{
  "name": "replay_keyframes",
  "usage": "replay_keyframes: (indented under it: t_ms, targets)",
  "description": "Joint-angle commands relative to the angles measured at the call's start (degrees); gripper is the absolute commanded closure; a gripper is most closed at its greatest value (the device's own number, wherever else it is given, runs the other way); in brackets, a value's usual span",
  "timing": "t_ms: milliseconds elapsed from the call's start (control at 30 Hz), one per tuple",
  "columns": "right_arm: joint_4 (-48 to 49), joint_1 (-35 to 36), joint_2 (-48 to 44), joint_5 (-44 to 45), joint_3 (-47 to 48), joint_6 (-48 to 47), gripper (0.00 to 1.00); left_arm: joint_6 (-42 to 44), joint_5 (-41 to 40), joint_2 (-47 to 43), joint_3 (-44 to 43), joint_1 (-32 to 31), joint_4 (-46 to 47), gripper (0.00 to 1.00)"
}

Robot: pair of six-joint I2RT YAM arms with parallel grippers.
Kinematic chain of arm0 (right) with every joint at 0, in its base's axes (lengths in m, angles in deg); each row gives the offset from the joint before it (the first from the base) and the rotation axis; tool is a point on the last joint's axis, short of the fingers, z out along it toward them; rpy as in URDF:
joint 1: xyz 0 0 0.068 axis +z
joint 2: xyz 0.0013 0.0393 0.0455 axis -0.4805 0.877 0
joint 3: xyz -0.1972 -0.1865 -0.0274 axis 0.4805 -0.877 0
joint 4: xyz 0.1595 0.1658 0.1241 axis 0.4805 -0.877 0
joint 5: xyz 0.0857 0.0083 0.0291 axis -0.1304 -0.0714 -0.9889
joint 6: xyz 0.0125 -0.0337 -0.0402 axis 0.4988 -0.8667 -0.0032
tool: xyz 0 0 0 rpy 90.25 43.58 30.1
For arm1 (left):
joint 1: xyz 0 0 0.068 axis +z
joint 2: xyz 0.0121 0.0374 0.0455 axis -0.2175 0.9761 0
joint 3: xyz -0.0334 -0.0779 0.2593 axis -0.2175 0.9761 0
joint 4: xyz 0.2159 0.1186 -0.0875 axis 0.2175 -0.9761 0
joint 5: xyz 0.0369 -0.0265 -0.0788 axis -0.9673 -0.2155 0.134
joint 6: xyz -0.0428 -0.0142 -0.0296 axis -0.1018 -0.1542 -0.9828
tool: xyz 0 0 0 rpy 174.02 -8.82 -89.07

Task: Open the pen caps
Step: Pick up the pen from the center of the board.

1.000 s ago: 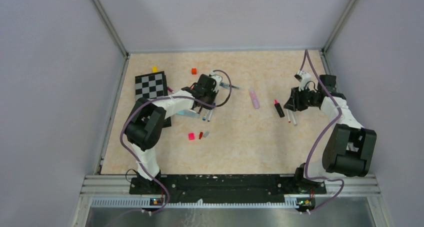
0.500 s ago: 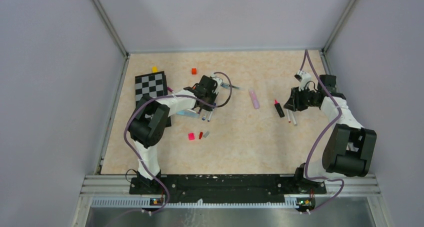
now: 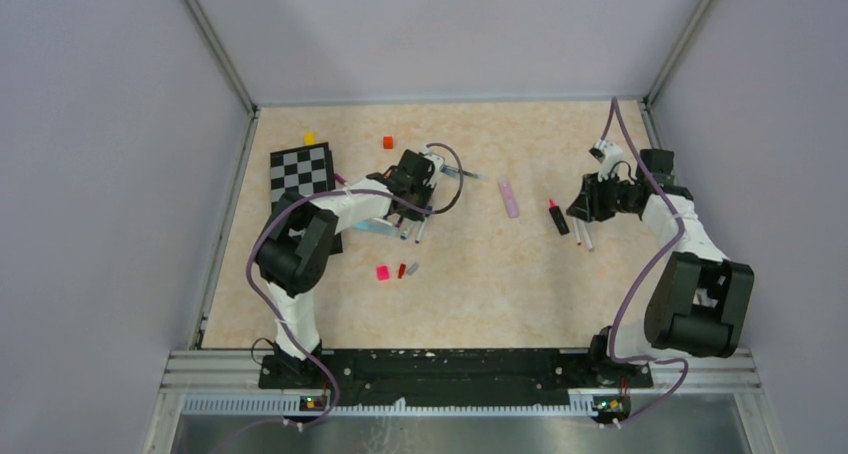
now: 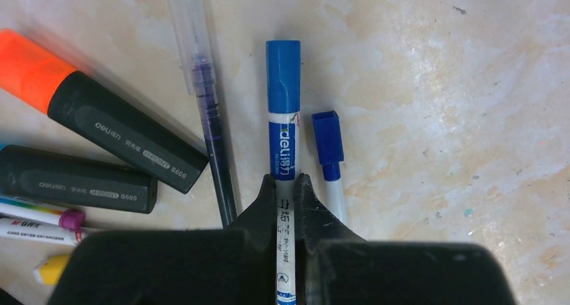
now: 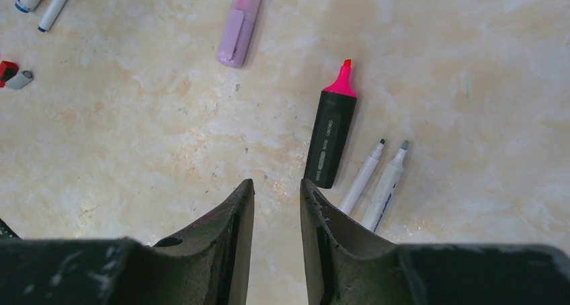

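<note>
My left gripper (image 4: 287, 181) is shut on the white barrel of a marker (image 4: 284, 150) that carries a blue cap (image 4: 283, 66). The marker lies on the table in a cluster of pens left of centre (image 3: 410, 232). A second blue-capped pen (image 4: 329, 150) lies just to its right. A purple pen (image 4: 205, 97) with a clear cap lies to its left. My right gripper (image 5: 277, 184) stands open and empty over bare table. Just beyond it lie an uncapped black highlighter (image 5: 331, 137) with a pink tip and two uncapped white pens (image 5: 363, 177).
Two black highlighters (image 4: 121, 130) lie left of the held marker, one with an orange cap. A lilac pen (image 3: 509, 198) lies mid-table. A pink cube and red and grey loose caps (image 3: 398, 270) sit nearer the bases. A checkerboard (image 3: 302, 171), a yellow cube (image 3: 309, 138) and a red cube (image 3: 388, 142) are at the back left.
My left gripper has closed on the blue-capped marker's barrel. The right arm has stayed put.
</note>
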Motion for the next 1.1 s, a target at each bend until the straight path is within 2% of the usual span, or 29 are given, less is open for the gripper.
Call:
replay_keyframes:
  t_ms: [0,167,267,400,500,567,633,733,933,1067]
  targets:
    - [0.1,-0.4,-2.8,-3.5,1.4,-1.3,0.69,0.0,-0.2,-6.9,-2.1,0.2,-0.8,1.0]
    - [-1.7,-0.4,-4.3,-9.9,1.1,-4.0,0.7,-1.7,3.0,-14.4,0.4,0.2,0.4,1.0]
    - [-1.6,-0.4,-6.6,-15.2,0.2,-5.0,0.7,-3.5,10.6,-19.8,4.2,0.2,3.9,1.0]
    - [1.3,-0.3,-9.8,-24.3,-2.3,-3.8,0.67,-8.4,21.8,-27.8,13.4,0.1,16.3,1.0]
    - [6.8,-0.1,-12.1,-32.8,-5.7,0.1,0.59,-14.0,26.7,-33.4,20.7,-0.5,27.8,1.0]
    - [15.4,0.0,-13.9,-37.5,-9.2,7.5,0.52,-17.8,28.0,-36.7,24.9,-1.2,35.2,1.0]
    - [27.8,0.8,-15.4,-41.1,-13.5,18.1,0.45,-21.9,28.5,-38.3,28.4,-2.3,42.1,1.0]
    - [45.6,4.3,-16.4,-41.3,-19.1,33.9,0.4,-27.2,27.3,-38.9,32.3,-5.2,52.4,1.0]
    - [46.6,13.2,-14.4,-36.7,-19.4,38.4,0.38,-31.3,18.6,-35.6,35.5,-11.7,65.6,1.0]
    - [54.1,17.6,-13.1,-35.6,-21.2,45.4,0.38,-35.0,14.6,-31.4,36.8,-14.1,73.8,1.0]
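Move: The left fingers are already shut on the blue-capped pen, with the right gripper about 37 cm to their right, 5 cm back and 8 cm higher. A thin dark-blue-capped pen lies 2 cm right and 2 cm back; the clear-capped pen 4 cm ahead and 4 cm left; the orange highlighter 7 cm ahead and 7 cm left. From the right hand, the held pen is some 37 cm left, 5 cm ahead, 8 cm lower; the purple highlighter lies about 10 cm ahead, 14 cm left. Keeping its pinch on the pen's body, the left hand lifts it some 21 cm, first nearly straight up, then also back and to the right, rolling about 60 degrees so that the fingers swing from down to pointing at the right gripper. The empty right hand comes to meet it, about 15 cm left while also moving back and rising, turning counter-clockwise with its left side lifting and its fingers opening wider. ##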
